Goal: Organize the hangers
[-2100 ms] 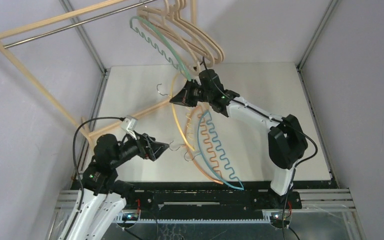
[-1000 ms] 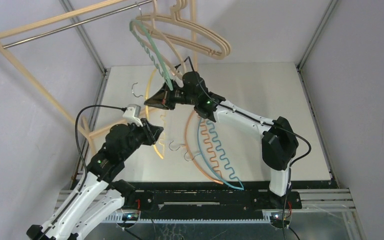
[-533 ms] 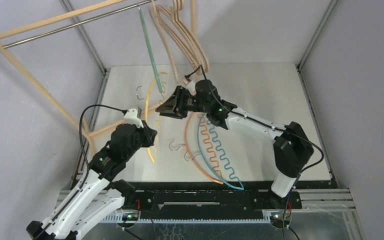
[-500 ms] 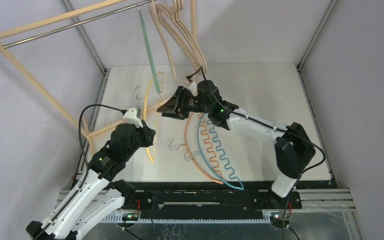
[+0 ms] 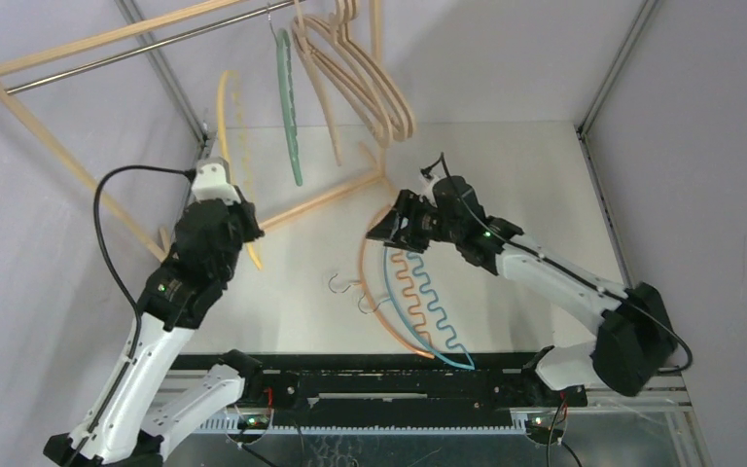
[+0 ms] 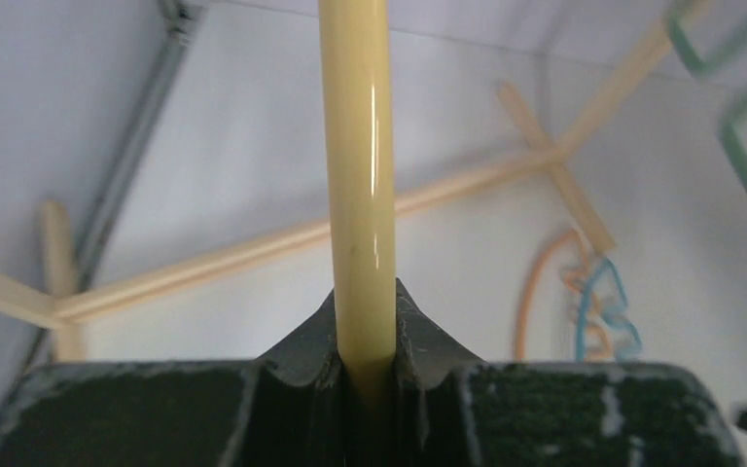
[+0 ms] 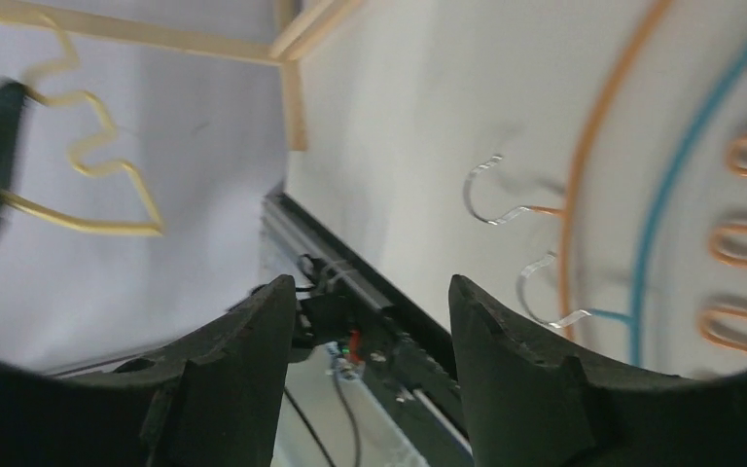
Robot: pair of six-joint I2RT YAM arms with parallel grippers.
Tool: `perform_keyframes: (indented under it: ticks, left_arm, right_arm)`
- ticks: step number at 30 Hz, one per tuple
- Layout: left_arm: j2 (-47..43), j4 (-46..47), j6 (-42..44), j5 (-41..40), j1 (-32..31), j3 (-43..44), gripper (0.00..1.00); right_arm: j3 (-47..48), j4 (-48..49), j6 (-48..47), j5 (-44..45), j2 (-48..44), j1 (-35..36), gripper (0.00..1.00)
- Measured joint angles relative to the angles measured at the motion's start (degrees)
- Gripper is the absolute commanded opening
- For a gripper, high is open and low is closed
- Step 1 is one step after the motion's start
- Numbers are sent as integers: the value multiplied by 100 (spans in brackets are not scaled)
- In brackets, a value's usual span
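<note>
My left gripper (image 5: 238, 226) is raised at the left and shut on a thin yellow hanger (image 5: 222, 107), which stands nearly upright below the rail. In the left wrist view its bar (image 6: 355, 195) is pinched between the jaws of the left gripper (image 6: 365, 311). A green hanger (image 5: 287, 88) and several light-wood hangers (image 5: 365, 83) hang from the metal rail (image 5: 136, 51). An orange hanger (image 5: 365, 268) and a blue one (image 5: 447, 341) lie overlapped on the table. My right gripper (image 5: 374, 232) hovers over their upper end, open and empty (image 7: 370, 302).
The wooden rack frame slants along the left wall, and its foot bar (image 5: 321, 199) lies across the white table (image 5: 545, 175). The metal hooks (image 7: 491, 195) of the two lying hangers point left. Metal corner posts stand at the table's back corners.
The right gripper opened and drew back right and down. The left gripper shut on the yellow hanger and lifted it up and left.
</note>
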Motion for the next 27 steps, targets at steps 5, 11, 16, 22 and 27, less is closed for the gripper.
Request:
perform_keyframes:
  ticks: [5, 11, 16, 22, 27]
  left_arm:
    - [540, 28, 577, 55, 885, 800, 0]
    - [1038, 177, 1088, 245, 1099, 1523, 0]
    - [1493, 361, 1202, 522, 1394, 2098, 0]
    - [2020, 564, 1187, 962, 1788, 2389, 0]
    - [2378, 632, 1115, 1320, 2129, 2391, 0]
  right_arm:
    - [-415, -791, -726, 782, -966, -46, 68]
    - [-1054, -1290, -1113, 1143, -1705, -463, 68]
    - [-1403, -1515, -1200, 1161, -1882, -824, 68]
    - [-1429, -1622, -1261, 1161, -2055, -918, 69]
    - [-1429, -1709, -1298, 1226, -2208, -951, 72]
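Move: The left hand holds the yellow hanger; its place on the rod lies about 13 cm ahead, 4 cm left and 28 cm up, with the hanging green hanger some 14 cm ahead, 12 cm right and 18 cm up. From the empty right hand the blue hanger lies about 12 cm right, 4 cm back and 20 cm below, the orange one 5 cm right, 3 cm back and equally low. Left lifts yellow hanger 10 cm and forward towards rod, then dips; open right swings rightward towards blue hanger. ##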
